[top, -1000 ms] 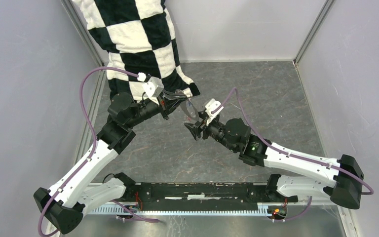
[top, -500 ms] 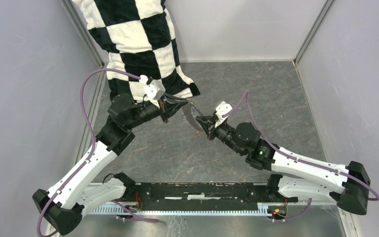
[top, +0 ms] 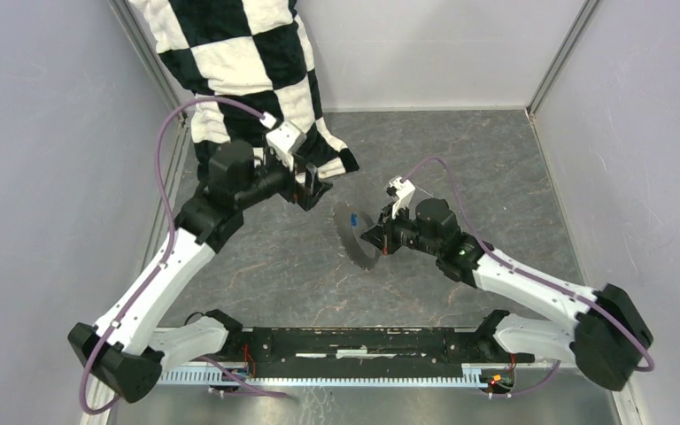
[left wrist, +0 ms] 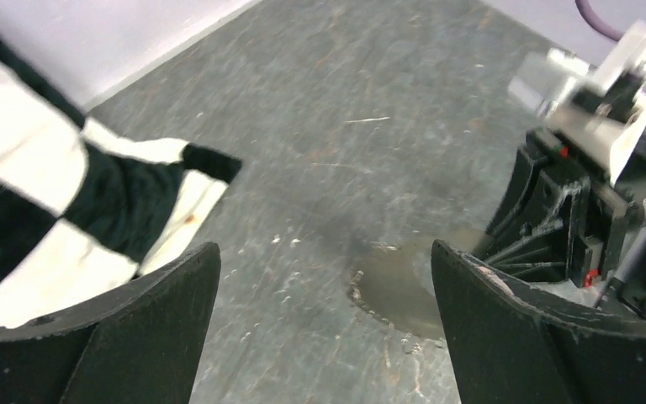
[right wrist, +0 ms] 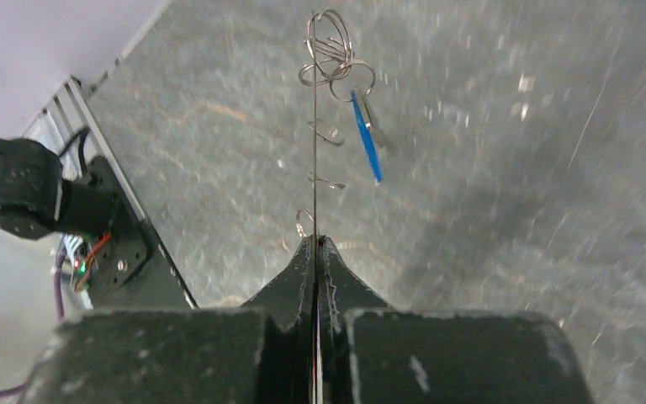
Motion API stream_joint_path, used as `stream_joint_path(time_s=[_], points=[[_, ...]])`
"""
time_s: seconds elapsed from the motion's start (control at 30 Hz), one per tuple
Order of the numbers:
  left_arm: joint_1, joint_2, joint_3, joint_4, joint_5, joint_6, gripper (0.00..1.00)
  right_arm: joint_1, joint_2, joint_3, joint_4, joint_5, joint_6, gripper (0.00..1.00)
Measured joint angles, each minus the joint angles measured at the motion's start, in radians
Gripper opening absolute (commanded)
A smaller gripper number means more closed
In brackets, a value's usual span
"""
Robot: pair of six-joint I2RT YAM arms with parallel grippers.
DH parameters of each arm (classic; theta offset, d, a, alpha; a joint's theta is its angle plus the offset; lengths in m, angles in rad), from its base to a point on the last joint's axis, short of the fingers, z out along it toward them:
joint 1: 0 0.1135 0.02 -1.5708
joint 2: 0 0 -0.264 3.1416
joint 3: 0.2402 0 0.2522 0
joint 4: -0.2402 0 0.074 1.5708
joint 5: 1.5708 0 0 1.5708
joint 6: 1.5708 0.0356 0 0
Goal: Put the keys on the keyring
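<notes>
The keyring (right wrist: 315,126) shows edge-on in the right wrist view as a thin grey wire rising from my right gripper (right wrist: 316,244), which is shut on its lower rim. Small wire loops cluster at its far end, and a blue-headed key (right wrist: 367,139) hangs there. From above, the keyring (top: 351,237) is a motion-blurred grey disc left of the right gripper (top: 379,237), with the blue key (top: 355,217) at its top. My left gripper (top: 312,190) stands open, up and left of the ring and clear of it. Its fingers (left wrist: 505,337) frame bare floor and the blurred keyring (left wrist: 395,290).
A black-and-white checkered cloth (top: 239,71) hangs over the back left corner, its lower edge just behind the left gripper. Grey walls enclose the stone-patterned floor (top: 460,168) on three sides. The arms' base rail (top: 363,345) runs along the near edge.
The left gripper opened, let go of the keyring and sank a little. The right gripper closed on the ring and now carries it alone, swung slightly nearer.
</notes>
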Motion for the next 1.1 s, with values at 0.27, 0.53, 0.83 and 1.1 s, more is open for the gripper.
stream_joint_path(time_s=[0.27,0.53,0.83,1.1], points=[[0.193,0.234,0.271,-0.344,-0.066,0.069,1.00,-0.227,0.241,-0.088,0.078,-0.326,0.164,0.00],[0.266,0.325,0.267,-0.591,-0.082,0.158,1.00,-0.328,0.429,-0.103,0.224,-0.464,0.248,0.00],[0.277,0.230,0.172,-0.619,-0.082,0.175,1.00,-0.361,0.283,0.128,-0.205,-0.134,-0.064,0.00],[0.278,0.215,0.171,-0.617,-0.082,0.175,1.00,-0.316,0.204,0.339,-0.350,0.282,-0.396,0.02]])
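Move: The right hand already grips the keyring's rim. Its middle lies roughly 4 cm to that hand's left, 2 cm ahead and 3 cm lower, with the blue key some 6 cm ahead, 4 cm left and a little lower. The checkered blanket's near right corner is about 20 cm ahead, 4 cm left and 18 cm below. From the empty left hand the keyring sits some 10 cm right, 3 cm back and 15 cm lower. Still pinching the keyring, the right hand first plunges about 12 cm, fingers tipping some 30 degrees downward, then swings it forward and to the right over open table while climbing back to its starting height, tilting back up and turning clockwise. The left hand, wide open, arcs briefly forward, then draws back, left and down away from the keyring, its fingers tipping down. ##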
